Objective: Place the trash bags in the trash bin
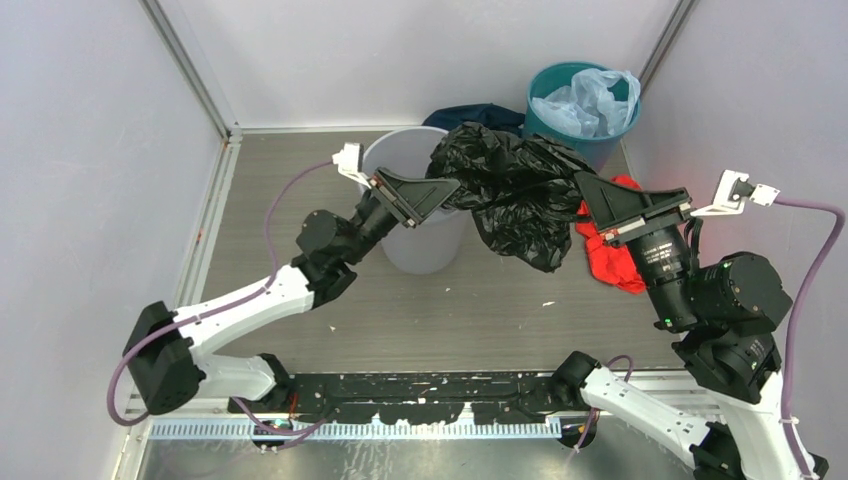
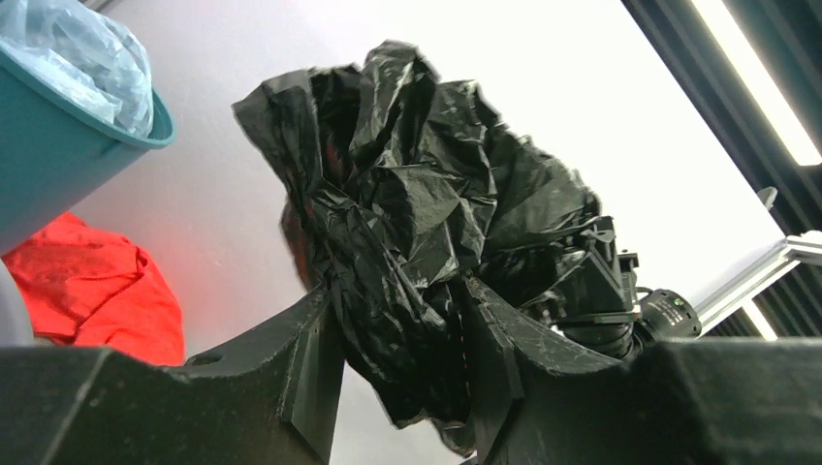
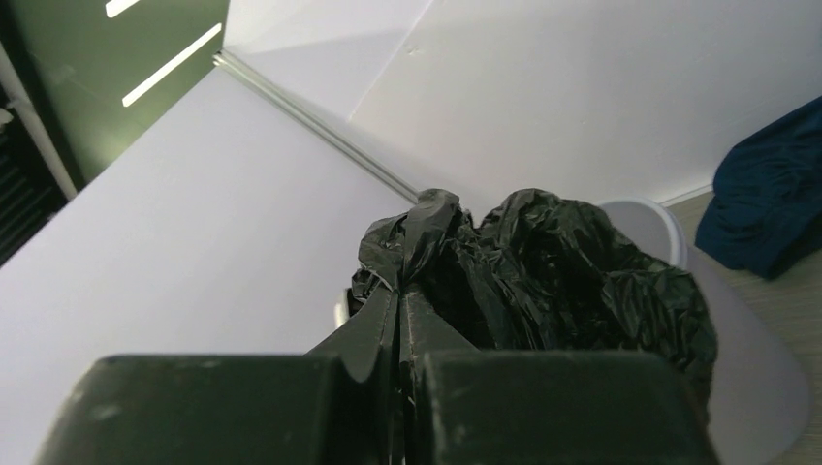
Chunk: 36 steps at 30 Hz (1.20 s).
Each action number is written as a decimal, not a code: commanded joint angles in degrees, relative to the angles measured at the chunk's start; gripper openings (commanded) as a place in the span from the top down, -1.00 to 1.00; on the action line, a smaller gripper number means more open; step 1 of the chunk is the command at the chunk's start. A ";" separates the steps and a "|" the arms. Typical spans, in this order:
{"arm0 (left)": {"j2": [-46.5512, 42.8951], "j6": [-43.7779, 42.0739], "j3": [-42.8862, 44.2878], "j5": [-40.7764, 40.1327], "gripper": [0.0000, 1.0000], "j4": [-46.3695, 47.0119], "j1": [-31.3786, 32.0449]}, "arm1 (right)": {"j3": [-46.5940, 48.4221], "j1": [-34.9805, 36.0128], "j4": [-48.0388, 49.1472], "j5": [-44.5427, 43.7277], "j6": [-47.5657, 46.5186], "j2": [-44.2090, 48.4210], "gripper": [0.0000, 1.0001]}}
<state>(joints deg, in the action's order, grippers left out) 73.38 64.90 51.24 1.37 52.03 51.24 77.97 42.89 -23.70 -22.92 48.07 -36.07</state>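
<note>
The crinkly black trash bag [image 1: 515, 195] hangs in the air between both grippers, over the right rim of the light grey trash bin [image 1: 420, 245]. My left gripper [image 1: 452, 189] reaches across the bin's mouth. In the left wrist view its fingers [image 2: 320, 339] press a bunched fold of the bag [image 2: 407, 213] from both sides. My right gripper [image 1: 585, 185] is shut tight on the bag's right edge. In the right wrist view a thin pinch of plastic [image 3: 426, 218] sticks out above its closed tips [image 3: 400, 291], with the bin [image 3: 756, 358] behind.
A teal-green bin [image 1: 585, 130] holding a pale blue plastic bag [image 1: 590, 100] stands at the back right. A red cloth [image 1: 612, 255] lies on the floor under the right arm. A dark blue cloth [image 1: 480, 115] lies behind the grey bin. Pale walls enclose three sides.
</note>
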 commanded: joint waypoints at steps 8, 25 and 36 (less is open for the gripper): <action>-7.81 -3.33 19.48 19.97 0.07 -30.20 -9.87 | 0.64 -0.09 -9.33 -7.48 -5.07 2.59 0.96; -4.85 -0.96 23.77 30.34 -0.45 -32.49 -11.17 | -0.56 -0.04 -8.99 -9.43 -6.03 3.08 0.97; -5.20 3.68 16.80 28.37 -0.99 -24.62 -11.10 | 4.29 -0.09 0.73 -8.51 -8.69 -1.50 0.97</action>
<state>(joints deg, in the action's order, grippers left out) 70.02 65.43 70.94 30.59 20.05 40.25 79.96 42.89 -30.96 -31.66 40.80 -35.20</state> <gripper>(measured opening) 0.994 0.070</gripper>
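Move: The black trash bag, already between the left fingertips, has its middle about 9 cm to that hand's right and 2 cm back; the grey trash bin stands some 13 cm ahead, 4 cm left and 28 cm below. The right hand still pinches the bag, with the bin roughly 19 cm ahead, 20 cm left and 37 cm lower. From the right hand, the teal bin is about 35 cm ahead and 14 cm right, the red cloth 18 cm ahead and 22 cm right. Left hand comes free upward about 11 cm, then sinks 6, opening wide; right lowers the bag 6 cm, then re-lifts. ##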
